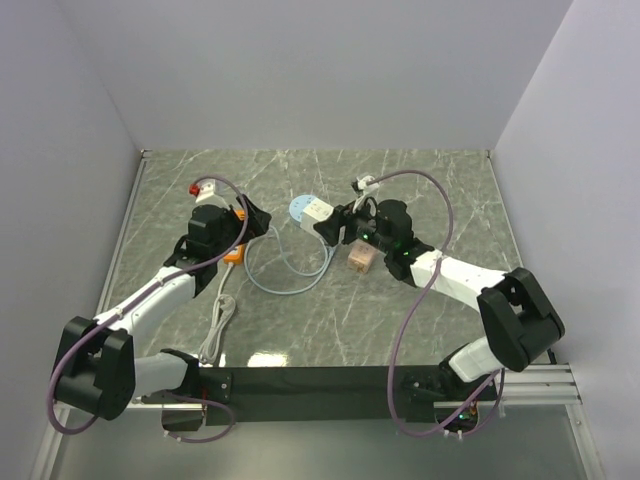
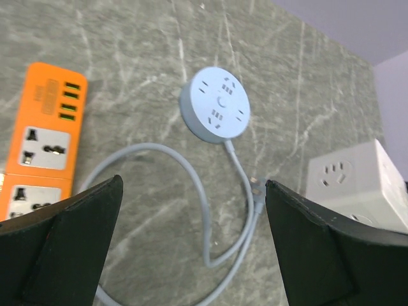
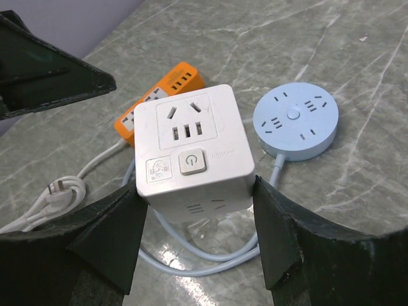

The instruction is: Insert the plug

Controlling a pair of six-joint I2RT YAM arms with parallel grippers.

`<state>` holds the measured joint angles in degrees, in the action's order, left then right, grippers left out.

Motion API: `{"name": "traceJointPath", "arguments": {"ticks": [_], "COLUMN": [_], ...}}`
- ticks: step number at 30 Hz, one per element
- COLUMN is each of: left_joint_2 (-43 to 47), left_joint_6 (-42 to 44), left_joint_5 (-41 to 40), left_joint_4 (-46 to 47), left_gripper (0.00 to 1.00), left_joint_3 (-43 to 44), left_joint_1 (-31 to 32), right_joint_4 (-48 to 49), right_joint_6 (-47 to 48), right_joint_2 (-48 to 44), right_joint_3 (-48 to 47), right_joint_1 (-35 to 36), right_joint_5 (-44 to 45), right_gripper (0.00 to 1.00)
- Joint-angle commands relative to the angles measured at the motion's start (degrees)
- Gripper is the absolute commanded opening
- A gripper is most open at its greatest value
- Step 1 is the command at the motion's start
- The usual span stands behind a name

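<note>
The plug (image 2: 257,188), pale blue with two metal prongs, lies on the marble at the end of the blue cable (image 2: 191,175), which runs from a round blue socket (image 2: 215,105). My left gripper (image 2: 192,185) hangs open over the cable loop, and the plug lies just beside its right finger (image 2: 319,248). My right gripper (image 3: 197,188) is shut on the white cube socket (image 3: 191,146), with a finger pressed on each side. The cube's face with its outlets and power button points up at the camera. From above, the cube (image 1: 318,210) sits between the two grippers.
An orange power strip (image 1: 235,250) lies under the left arm. A white cord with its own plug (image 1: 215,335) trails toward the near edge. A small wooden block (image 1: 360,257) stands beside the right arm. Grey walls enclose the table on three sides.
</note>
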<state>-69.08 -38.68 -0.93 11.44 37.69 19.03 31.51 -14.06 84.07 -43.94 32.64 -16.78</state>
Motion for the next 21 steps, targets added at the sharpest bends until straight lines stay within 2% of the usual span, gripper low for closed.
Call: {"name": "traceJointPath", "arguments": {"ticks": [1,5,15,21], "left_joint_2": [1.1,-1.1,-5.1,-6.3], "left_joint_6": [1.1,-0.1,-2.9,-3.6], "left_joint_5": [-5.7,-11.2,-14.4,-19.6], "left_joint_4": [0.1,-2.6,-4.1,-6.2], "left_gripper": [0.99,0.99,0.99,0.99], "left_joint_3": [0.1,1.1,1.7,0.8], "left_joint_1": [-0.7,-0.9,-3.6,-3.8], "right_joint_4": [3.1,3.4,3.0,2.9], "right_joint_6": [-0.2,0.4,1.2,1.0], "right_joint_2": [0.1,2.1,9.0,10.9], "right_joint_3": [-4.9,-6.9,-14.2,-16.6], "right_joint_1": [-0.3,-0.3,-0.3,-0.4], "right_joint_5": [-2.4,-3.6,-7.3,-9.0], "right_gripper": [0.01,0.01,0.01,0.01]}}
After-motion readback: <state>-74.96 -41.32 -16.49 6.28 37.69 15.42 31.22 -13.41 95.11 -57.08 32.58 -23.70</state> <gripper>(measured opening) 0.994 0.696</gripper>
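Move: From the wide-open left hand, the orange power strip lies about 7 cm ahead, 8 cm to the left and some 15 cm below; the coiled white cord is about 14 cm back and 8 cm left, the blue disc socket 17 cm ahead and 11 cm right, both on the table. From the right hand, already holding the white cube socket, that disc is 19 cm ahead, 5 cm left and 17 cm down, the pink cube 2 cm ahead and 9 cm right. Empty and wide open, the left hand sweeps about 7 cm to its left and then sinks as well, some 5 cm, coming in over the orange power strip while it swings about 20 degrees counter-clockwise and tips its fingers a little further down. The right hand keeps its grip on the white cube socket and carries it about 5 cm left and forward towards the blue disc socket, rising slightly at first and turning a few degrees counter-clockwise. ##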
